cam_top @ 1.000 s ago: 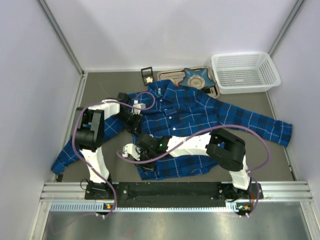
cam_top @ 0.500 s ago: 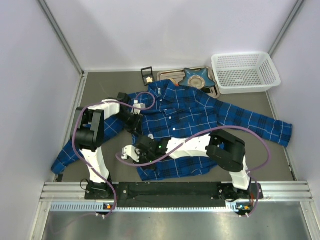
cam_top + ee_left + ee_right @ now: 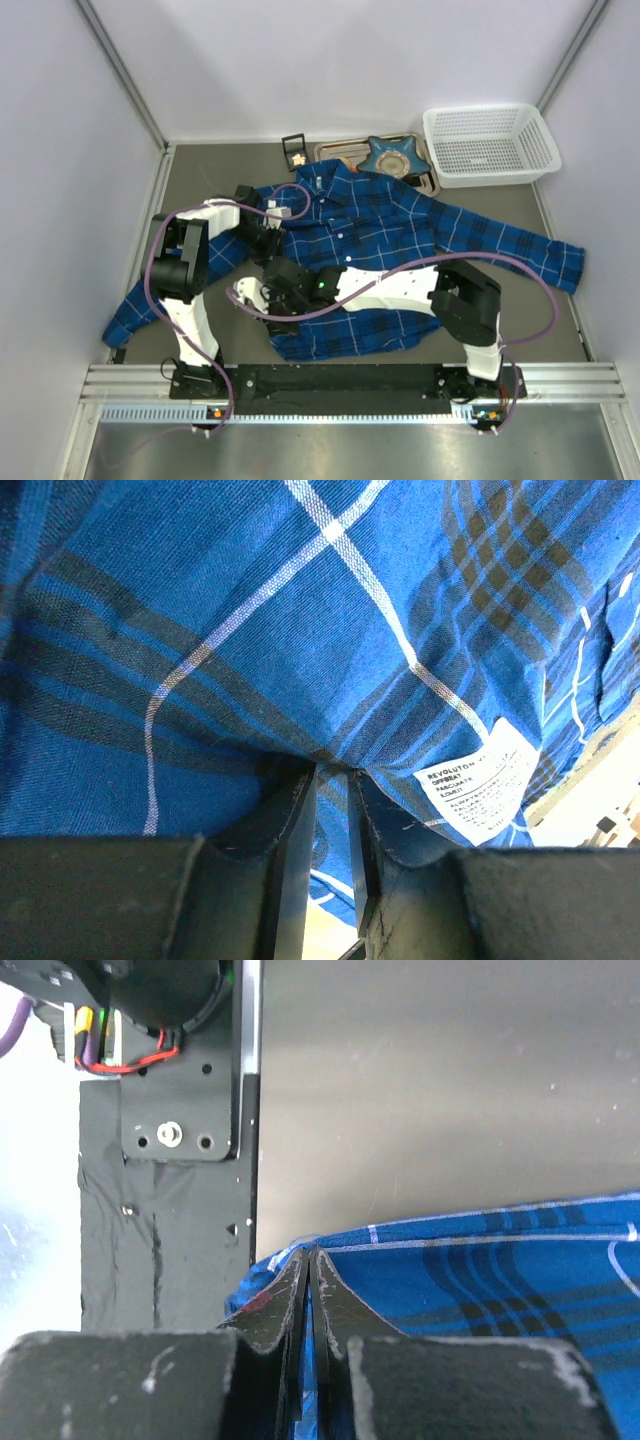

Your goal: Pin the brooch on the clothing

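Note:
The blue plaid shirt (image 3: 400, 235) lies spread on the table, collar toward the back. My left gripper (image 3: 266, 243) is shut on a fold of the shirt's left front. In the left wrist view its jaws (image 3: 332, 776) pinch the shirt (image 3: 300, 610) beside a white care label (image 3: 480, 780). My right gripper (image 3: 264, 306) reaches left across the lower shirt. In the right wrist view it (image 3: 310, 1256) is shut on the edge of the shirt (image 3: 480, 1260). The brooch (image 3: 297, 156) is a tiny pale thing in a small black box behind the collar, apart from both grippers.
A blue star-shaped dish (image 3: 392, 154) sits on a metal tray (image 3: 345, 150) at the back. A white mesh basket (image 3: 490, 145) stands at the back right. The shirt's sleeves reach far left (image 3: 135, 315) and far right (image 3: 555, 260). The black base plate (image 3: 160, 1220) lies near my right gripper.
My right gripper has moved left and a little away from the base plate, drawing the shirt's lower left edge with it. My left arm has not moved.

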Robot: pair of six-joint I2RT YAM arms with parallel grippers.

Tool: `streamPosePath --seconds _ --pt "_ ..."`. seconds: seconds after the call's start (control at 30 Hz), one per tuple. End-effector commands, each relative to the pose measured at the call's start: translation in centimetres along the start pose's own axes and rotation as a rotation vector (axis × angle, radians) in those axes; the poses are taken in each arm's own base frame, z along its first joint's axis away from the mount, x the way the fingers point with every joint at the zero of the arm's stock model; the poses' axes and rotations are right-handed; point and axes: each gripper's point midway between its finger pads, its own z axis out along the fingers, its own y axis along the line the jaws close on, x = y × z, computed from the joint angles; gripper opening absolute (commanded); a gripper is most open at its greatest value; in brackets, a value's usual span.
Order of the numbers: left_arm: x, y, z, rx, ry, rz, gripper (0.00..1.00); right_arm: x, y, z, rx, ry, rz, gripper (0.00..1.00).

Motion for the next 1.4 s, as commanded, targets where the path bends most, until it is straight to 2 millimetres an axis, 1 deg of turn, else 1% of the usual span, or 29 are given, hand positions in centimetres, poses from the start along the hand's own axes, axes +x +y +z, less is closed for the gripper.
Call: streamPosePath --seconds 0.0,0.03,0.1,0.13,0.17,0.2,0.23,0.27,0.3,0.33,0.37,0.4,0.43,0.5,0.53,0.6,0.63,0.73,0.8,0.9,1.0,1.07,1.17,1.2,1.3,1.37 --pt "-0.1 5.1 2.4 -0.189 0.014 0.081 0.27 -2.4 2.3 1.0 -0.112 -0.043 0.032 0.00" --pt "-0.1 5.1 2.4 -0.187 0.015 0.083 0.27 -2.6 2.3 1.3 -0.120 -0.045 0.039 0.00" --pt "-0.1 5.1 2.5 -0.186 0.017 0.082 0.27 -2.1 2.7 2.2 -0.155 -0.028 0.056 0.00" --pt "-0.1 5.1 2.5 -0.186 0.017 0.083 0.27 -2.5 2.7 2.4 -0.166 -0.034 0.064 0.00" --pt "-0.1 5.1 2.4 -0.187 0.016 0.084 0.27 -2.0 2.9 3.0 -0.189 -0.019 0.077 0.00" --pt "-0.1 5.1 2.5 -0.185 0.018 0.083 0.27 -1.7 3.1 3.2 -0.203 -0.008 0.085 0.00" --pt "-0.1 5.1 2.5 -0.185 0.017 0.085 0.27 -2.1 3.2 3.3 -0.214 -0.012 0.078 0.04" --pt "-0.1 5.1 2.4 -0.186 0.017 0.083 0.27 -2.3 3.4 3.1 -0.227 -0.017 0.070 0.11" --pt "-0.2 5.1 2.4 -0.185 0.015 0.084 0.27 -2.4 3.5 2.8 -0.229 -0.018 0.062 0.18" --pt "-0.1 5.1 2.4 -0.185 0.018 0.083 0.28 -2.5 3.4 2.5 -0.228 -0.021 0.042 0.27" --pt "-0.1 5.1 2.4 -0.185 0.018 0.084 0.28 -2.6 3.3 1.9 -0.219 -0.024 0.031 0.32" --pt "-0.1 5.1 2.4 -0.185 0.019 0.084 0.28 -3.5 2.8 0.5 -0.200 -0.049 0.014 0.36" --pt "-0.1 5.1 2.4 -0.184 0.021 0.081 0.28 -2.9 2.6 -0.1 -0.190 -0.033 0.007 0.38" --pt "-0.2 5.1 2.4 -0.183 0.018 0.083 0.29 -2.7 1.1 -1.8 -0.151 -0.044 0.003 0.37" --pt "-0.2 5.1 2.5 -0.182 0.017 0.083 0.29 -2.1 1.1 -2.8 -0.137 -0.040 -0.027 0.37" --pt "-0.3 5.0 2.5 -0.176 0.015 0.082 0.29 -1.2 0.6 -3.4 -0.101 -0.028 -0.074 0.37" --pt "-0.4 5.0 2.5 -0.176 0.015 0.082 0.29 -0.3 0.6 -3.6 -0.096 -0.015 -0.105 0.37" --pt "-0.4 5.1 2.5 -0.176 0.016 0.081 0.29 1.5 0.0 -3.0 -0.075 0.028 -0.129 0.36" --pt "-0.4 5.1 2.6 -0.176 0.018 0.081 0.29 1.9 -0.1 -2.6 -0.069 0.038 -0.139 0.34" --pt "-0.4 5.1 2.5 -0.176 0.016 0.081 0.29 1.9 -0.2 -1.9 -0.064 0.043 -0.154 0.32" --pt "-0.4 5.1 2.6 -0.176 0.018 0.081 0.29 2.1 0.1 -0.9 -0.073 0.056 -0.153 0.31" --pt "-0.4 5.0 2.6 -0.175 0.018 0.082 0.29 2.9 -0.2 0.1 -0.066 0.081 -0.150 0.31" --pt "-0.4 5.0 2.6 -0.177 0.018 0.081 0.29 3.6 -1.1 1.3 -0.036 0.107 -0.149 0.33" --pt "-0.4 5.0 2.5 -0.177 0.017 0.083 0.29 4.5 -1.6 2.0 -0.032 0.130 -0.139 0.33" --pt "-0.4 5.0 2.6 -0.177 0.020 0.081 0.30 5.5 -2.0 2.7 -0.021 0.160 -0.140 0.33" --pt "-0.4 5.0 2.6 -0.176 0.021 0.081 0.30 5.6 -2.2 2.8 -0.013 0.162 -0.140 0.30"
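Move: The clothing's near left corner is pinched in the right fingertips, lifted some 8 cm off the table. The spot where it is set down lies about 2 cm back, 2 cm left and 8 cm below; the black strip at the table's near edge is about 5 cm back, straight behind. The clothing's white label lies some 11 cm ahead and level sideways. From the left hand, which grips the clothing's side, the spot is about 18 cm back and 1 cm left. The clothing's corner is carried by the right hand about 2 cm left, then down and back some 3 cm, where the fingers part to let it go. The open right hand hops some 5 cm to the right and slightly forward, rising about 4 cm, then sinks some 7 cm onto the cloth just inside that edge, still partly open. The left fingers keep their hold farther out. ##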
